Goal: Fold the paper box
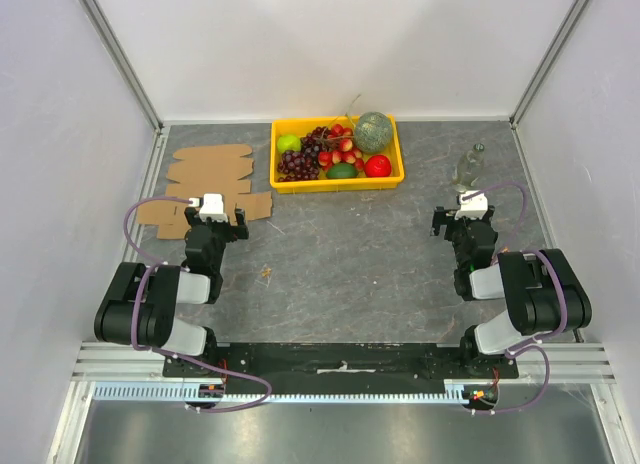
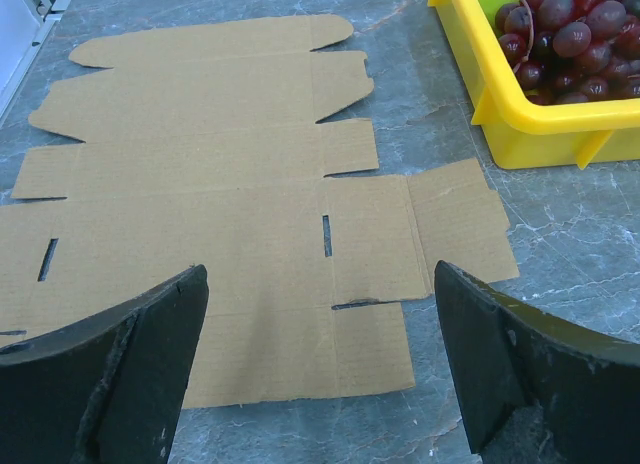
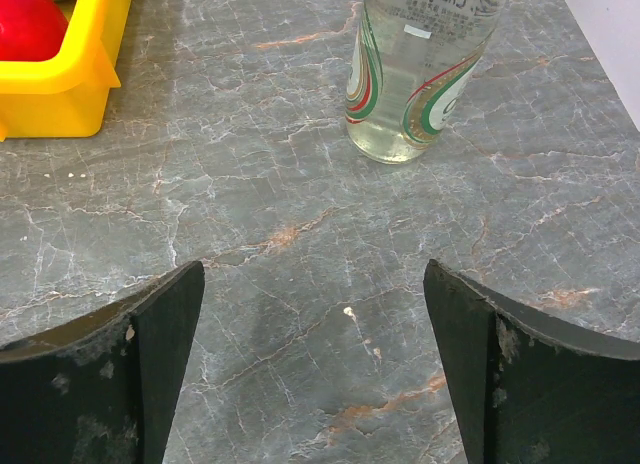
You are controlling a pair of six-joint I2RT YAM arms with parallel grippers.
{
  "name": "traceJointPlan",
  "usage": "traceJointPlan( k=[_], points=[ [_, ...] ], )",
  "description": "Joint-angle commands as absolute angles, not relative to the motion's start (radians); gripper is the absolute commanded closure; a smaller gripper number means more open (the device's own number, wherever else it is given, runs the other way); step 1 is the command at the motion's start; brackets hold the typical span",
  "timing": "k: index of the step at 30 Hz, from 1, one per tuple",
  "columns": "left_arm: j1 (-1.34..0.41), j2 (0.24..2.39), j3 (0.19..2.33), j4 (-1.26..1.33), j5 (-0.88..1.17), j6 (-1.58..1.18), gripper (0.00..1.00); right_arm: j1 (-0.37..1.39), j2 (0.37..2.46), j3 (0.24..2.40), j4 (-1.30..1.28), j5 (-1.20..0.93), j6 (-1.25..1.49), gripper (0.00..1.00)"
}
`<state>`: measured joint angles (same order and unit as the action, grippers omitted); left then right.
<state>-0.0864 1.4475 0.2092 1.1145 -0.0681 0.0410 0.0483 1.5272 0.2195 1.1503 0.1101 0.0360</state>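
The paper box (image 1: pixel 208 174) is a flat brown cardboard sheet with flaps, lying unfolded on the table at the back left. In the left wrist view the paper box (image 2: pixel 220 184) fills most of the frame, its slots and creases showing. My left gripper (image 1: pixel 212 216) hovers over the sheet's near edge. Seen from its own wrist camera, the left gripper (image 2: pixel 320 294) stands open with nothing between its fingers. On the right side of the table my right gripper (image 1: pixel 462 216) is far from the box. Below the open right gripper (image 3: pixel 315 284) there is only bare tabletop.
A yellow crate (image 1: pixel 390 174) of fruit stands at the back centre, just right of the sheet; its corner (image 2: pixel 530 124) shows in the left wrist view. A clear plastic bottle (image 1: pixel 470 166) stands upright ahead of the right gripper, also visible as the bottle (image 3: pixel 415 74). White walls enclose the table.
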Motion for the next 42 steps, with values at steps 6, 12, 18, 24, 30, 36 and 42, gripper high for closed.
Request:
traceJointPlan(
  k=[6, 12, 18, 24, 30, 36, 42],
  points=[
    [-0.083, 1.445, 0.219, 1.158, -0.060, 0.026, 0.00, 0.046, 1.528, 0.245, 1.187, 0.117, 0.029, 0.02],
    [-0.081, 1.447, 0.219, 1.158, -0.060, 0.025, 0.00, 0.049, 1.401, 0.345, 0.907, 0.215, 0.069, 0.02],
    [-0.139, 1.321, 0.251, 1.010, -0.194, 0.060, 0.00, 0.058, 1.227, 0.397, 0.750, 0.293, 0.211, 0.02],
    [-0.169, 1.092, 0.419, 0.563, -0.307, -0.179, 0.00, 0.109, 1.270, 0.684, 0.304, 0.223, 0.338, 0.02],
    [-0.172, 1.002, 0.538, 0.275, -0.313, -0.325, 0.00, 0.390, 1.318, 0.802, 0.227, 0.202, 0.400, 0.02],
    [-0.167, 1.029, 0.768, -0.124, -0.258, -0.432, 0.00, 0.668, 1.527, 0.991, 0.210, 0.176, 0.502, 0.02],
    [-0.163, 0.961, 0.802, -0.265, -0.302, -0.466, 0.00, 0.794, 1.830, 1.215, 0.245, 0.081, 0.597, 0.03]
  ],
)
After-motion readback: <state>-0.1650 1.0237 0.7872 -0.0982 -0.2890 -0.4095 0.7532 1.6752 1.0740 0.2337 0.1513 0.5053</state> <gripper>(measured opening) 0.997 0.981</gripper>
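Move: The flat, unfolded paper box lies under and ahead of the left hand, its middle about 6 cm forward, 4 cm left and 9 cm below; the yellow fruit crate is some 14 cm ahead and 27 cm right. From the right hand the paper box is roughly 58 cm left, 6 cm ahead and 8 cm lower, with the crate 26 cm left and 15 cm ahead, and the glass bottle 8 cm ahead, 3 cm right. Both open hands rise, left 13 cm, while the right sweeps about 32 cm left towards the paper box. ##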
